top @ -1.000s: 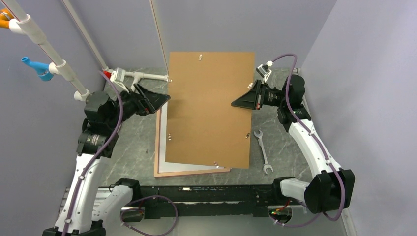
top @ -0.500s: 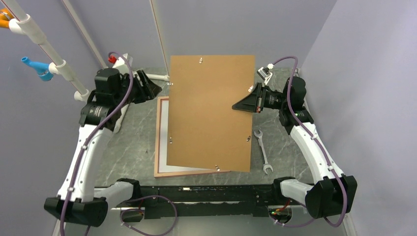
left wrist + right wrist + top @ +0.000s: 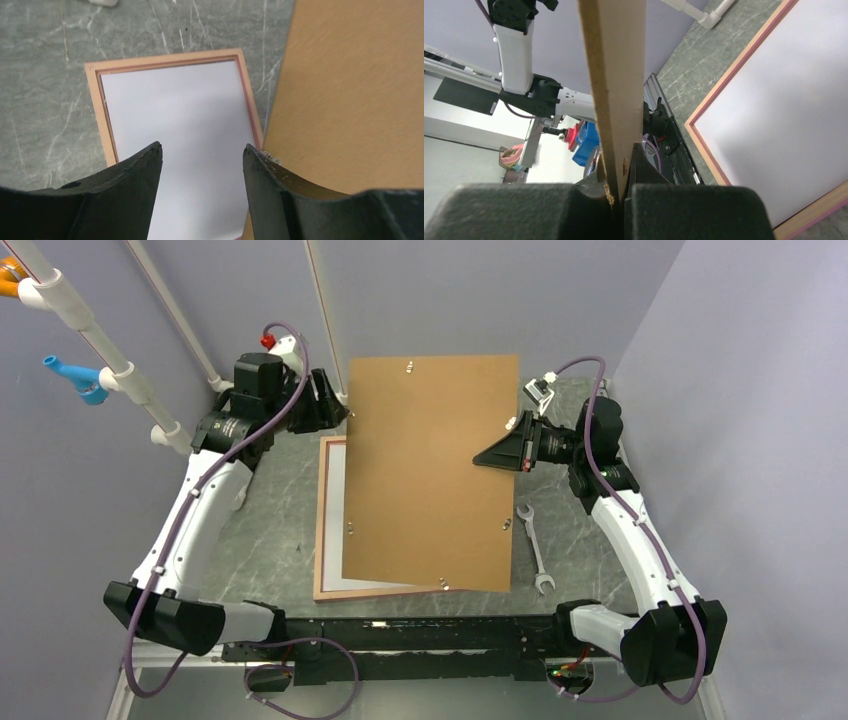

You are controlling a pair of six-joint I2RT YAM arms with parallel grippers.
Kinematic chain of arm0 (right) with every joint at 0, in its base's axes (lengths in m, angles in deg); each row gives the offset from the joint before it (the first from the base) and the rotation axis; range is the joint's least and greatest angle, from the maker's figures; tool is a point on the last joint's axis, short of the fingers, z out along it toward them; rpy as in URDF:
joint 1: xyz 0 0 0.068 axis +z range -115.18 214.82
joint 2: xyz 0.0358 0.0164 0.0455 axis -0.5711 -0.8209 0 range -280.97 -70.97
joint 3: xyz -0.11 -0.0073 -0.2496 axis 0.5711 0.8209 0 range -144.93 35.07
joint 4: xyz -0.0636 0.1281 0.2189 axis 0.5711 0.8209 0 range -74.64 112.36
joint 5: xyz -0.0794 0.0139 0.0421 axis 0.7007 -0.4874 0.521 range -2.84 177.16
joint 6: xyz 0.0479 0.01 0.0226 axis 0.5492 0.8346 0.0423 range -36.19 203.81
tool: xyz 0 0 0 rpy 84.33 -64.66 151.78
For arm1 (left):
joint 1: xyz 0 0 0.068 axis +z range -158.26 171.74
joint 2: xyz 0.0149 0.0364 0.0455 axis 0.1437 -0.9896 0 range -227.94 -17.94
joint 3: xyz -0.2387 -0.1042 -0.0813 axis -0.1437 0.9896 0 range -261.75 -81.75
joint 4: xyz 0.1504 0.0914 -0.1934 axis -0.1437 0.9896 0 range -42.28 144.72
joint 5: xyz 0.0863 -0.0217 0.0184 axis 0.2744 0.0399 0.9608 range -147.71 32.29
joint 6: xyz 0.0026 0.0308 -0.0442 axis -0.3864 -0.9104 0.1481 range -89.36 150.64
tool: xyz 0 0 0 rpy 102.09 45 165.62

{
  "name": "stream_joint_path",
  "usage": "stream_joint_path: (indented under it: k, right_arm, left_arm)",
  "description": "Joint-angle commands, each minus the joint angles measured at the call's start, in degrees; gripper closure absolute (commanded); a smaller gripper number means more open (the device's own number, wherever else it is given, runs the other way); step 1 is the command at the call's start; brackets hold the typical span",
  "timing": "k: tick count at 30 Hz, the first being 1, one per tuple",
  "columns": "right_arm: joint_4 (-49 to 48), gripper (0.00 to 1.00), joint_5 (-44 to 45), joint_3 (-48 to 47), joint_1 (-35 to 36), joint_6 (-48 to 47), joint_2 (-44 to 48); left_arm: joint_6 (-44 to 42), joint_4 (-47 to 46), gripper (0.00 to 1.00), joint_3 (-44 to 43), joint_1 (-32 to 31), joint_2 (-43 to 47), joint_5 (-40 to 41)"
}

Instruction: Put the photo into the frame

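The frame (image 3: 321,530), with pinkish light-wood edges, lies flat on the grey table. The photo (image 3: 334,520) lies inside it and shows only a plain white side. Both also show in the left wrist view, the frame (image 3: 92,100) and the photo (image 3: 180,125). A brown backing board (image 3: 430,470) hangs tilted above them and hides their right part. My right gripper (image 3: 482,456) is shut on the board's right edge (image 3: 611,75). My left gripper (image 3: 335,405) is open and empty at the board's far left corner, its fingers (image 3: 135,175) above the photo.
A wrench (image 3: 533,548) lies on the table right of the board. White pipes (image 3: 100,345) and a blue fitting (image 3: 75,378) run along the left wall. Grey walls close in at the back and on the right.
My left arm has swung from the board's left edge up to the far left corner. The board, still in my right gripper, has barely moved.
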Motion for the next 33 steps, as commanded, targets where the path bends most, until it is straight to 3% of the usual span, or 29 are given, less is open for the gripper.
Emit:
stream_joint_path:
  k: [1,13,21,30,33]
  right_arm:
    - [-0.74,1.00,-1.04,-1.75,0.15,-0.59,2.47]
    - [-2.39,1.00,-0.22,0.50,1.10,-0.14,1.74]
    - [-7.47,1.00,0.86,4.39,2.04,2.75,0.51]
    - [-7.26,1.00,4.93,4.55,2.15,4.32,-1.52]
    - [-12.52,1.00,5.23,6.09,2.07,8.82,-2.61]
  left_arm:
    - [-1.91,-0.75,0.36,-5.60,-0.85,-1.90,2.85]
    - [-3.95,0.59,0.34,-8.36,-6.57,-4.86,8.09]
    - [-6.59,4.26,0.32,-9.28,-10.25,-5.05,19.59]
    - [-8.38,7.24,0.14,-5.96,-11.84,-3.45,25.73]
    - [-8.83,9.53,0.10,-5.82,-11.87,-1.98,28.72]
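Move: The backing board, held flat by its right edge in the right hand, has its middle about 16 cm to the left hand's right, 14 cm nearer the base and a few centimetres lower. The frame with the photo in it lies some 30 cm below, its middle roughly 9 cm right of the left hand and level with it fore and aft. From the right hand the frame's middle is about 10 cm farther out, 13 cm left and 31 cm down; the board's middle is 9 cm left and 2 cm back, and the wrench is 14 cm right, 3 cm ahead and 31 cm below. The right hand keeps its pinch on the board's right edge, first holding almost still, then sinking about 4 cm towards the frame while easing slightly forward and left and tipping the board's far side down a little. The left hand, by the far part of the board's left edge, goes a couple of centimetres forward and up, then comes back and down about 3 cm, rolling its left side up some 20 degrees and opening its fingers wider around the edge; whether it touches the board can't be seen. ##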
